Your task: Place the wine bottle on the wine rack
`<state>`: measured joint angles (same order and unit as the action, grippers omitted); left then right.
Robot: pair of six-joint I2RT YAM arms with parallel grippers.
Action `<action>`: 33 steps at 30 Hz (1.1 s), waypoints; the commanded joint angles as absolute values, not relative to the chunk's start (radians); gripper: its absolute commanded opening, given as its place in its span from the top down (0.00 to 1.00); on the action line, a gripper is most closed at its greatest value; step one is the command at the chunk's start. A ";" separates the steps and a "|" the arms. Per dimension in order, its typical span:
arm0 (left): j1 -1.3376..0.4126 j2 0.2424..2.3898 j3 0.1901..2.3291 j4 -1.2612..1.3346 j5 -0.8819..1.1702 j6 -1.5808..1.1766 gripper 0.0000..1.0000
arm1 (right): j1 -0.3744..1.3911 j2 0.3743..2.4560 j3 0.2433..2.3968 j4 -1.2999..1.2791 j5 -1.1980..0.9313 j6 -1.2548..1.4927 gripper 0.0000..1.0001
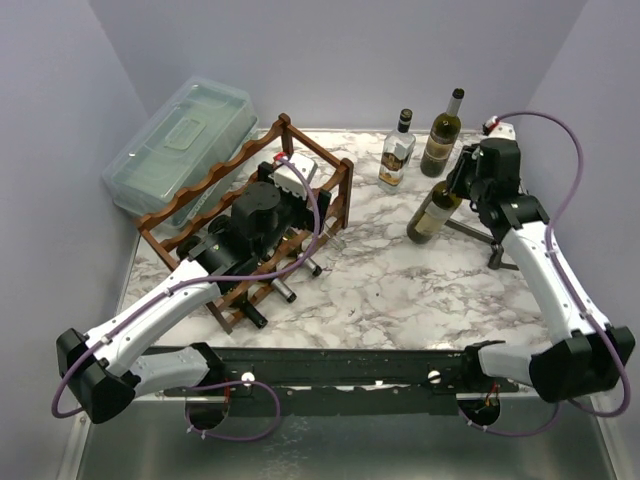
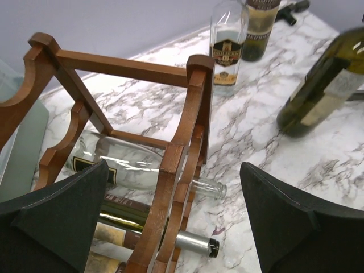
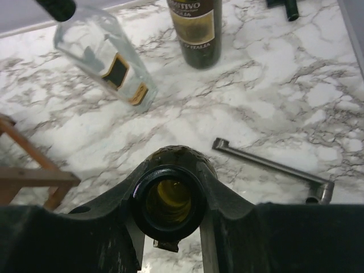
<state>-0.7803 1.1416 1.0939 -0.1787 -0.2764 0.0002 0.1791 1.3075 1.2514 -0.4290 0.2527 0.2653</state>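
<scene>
The wine bottle [image 1: 432, 215] is green with a pale label and leans on the marble at the right, neck up. My right gripper [image 1: 462, 182] is shut on its neck. In the right wrist view the open mouth of the wine bottle [image 3: 176, 154] sits between the fingers of the right gripper [image 3: 169, 196]. The reddish-brown wine rack [image 1: 330, 205] stands at centre left with several bottles lying in it. My left gripper [image 1: 292, 180] hovers over the rack, and in the left wrist view the left gripper [image 2: 173, 165] is open above a rail of the wine rack [image 2: 196, 96].
A clear square bottle [image 1: 397, 152] and a dark bottle [image 1: 441, 135] stand upright at the back. A metal crank tool [image 1: 478, 235] lies under the right arm. A clear lidded plastic box [image 1: 180, 140] sits behind the rack at far left. Racked bottle necks [image 2: 196, 242] poke out.
</scene>
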 commanded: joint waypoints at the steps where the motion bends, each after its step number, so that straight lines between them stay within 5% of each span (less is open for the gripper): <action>1: -0.775 1.058 1.037 -0.042 -0.208 -0.028 0.01 | 0.174 1.134 1.167 -0.347 0.073 0.349 0.99; 13: -0.816 1.091 1.000 0.120 0.436 -0.126 0.02 | 0.175 0.910 0.930 -0.263 -0.503 0.700 0.99; 33: -1.104 1.371 1.069 -0.104 -0.169 0.047 0.03 | 0.175 0.790 0.873 -0.192 -0.590 0.859 0.99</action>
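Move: The wine bottle, gripped by its neck in the right hand, has its middle about 29 cm right of the left hand, 2 ahead and 14 below. From the right hand, the left gripper lies some 34 cm left, 5 back and 3 higher; the wine rack 53 left, 3 back and 14 lower; the standing bottle 20 ahead, 1 right and 13 lower; the clear bottle 17 ahead, 12 left, equally low. Right hand swings the neck-held bottle some 18 cm back-left, tilting; open left rises, then sinks right-back, around its body. ##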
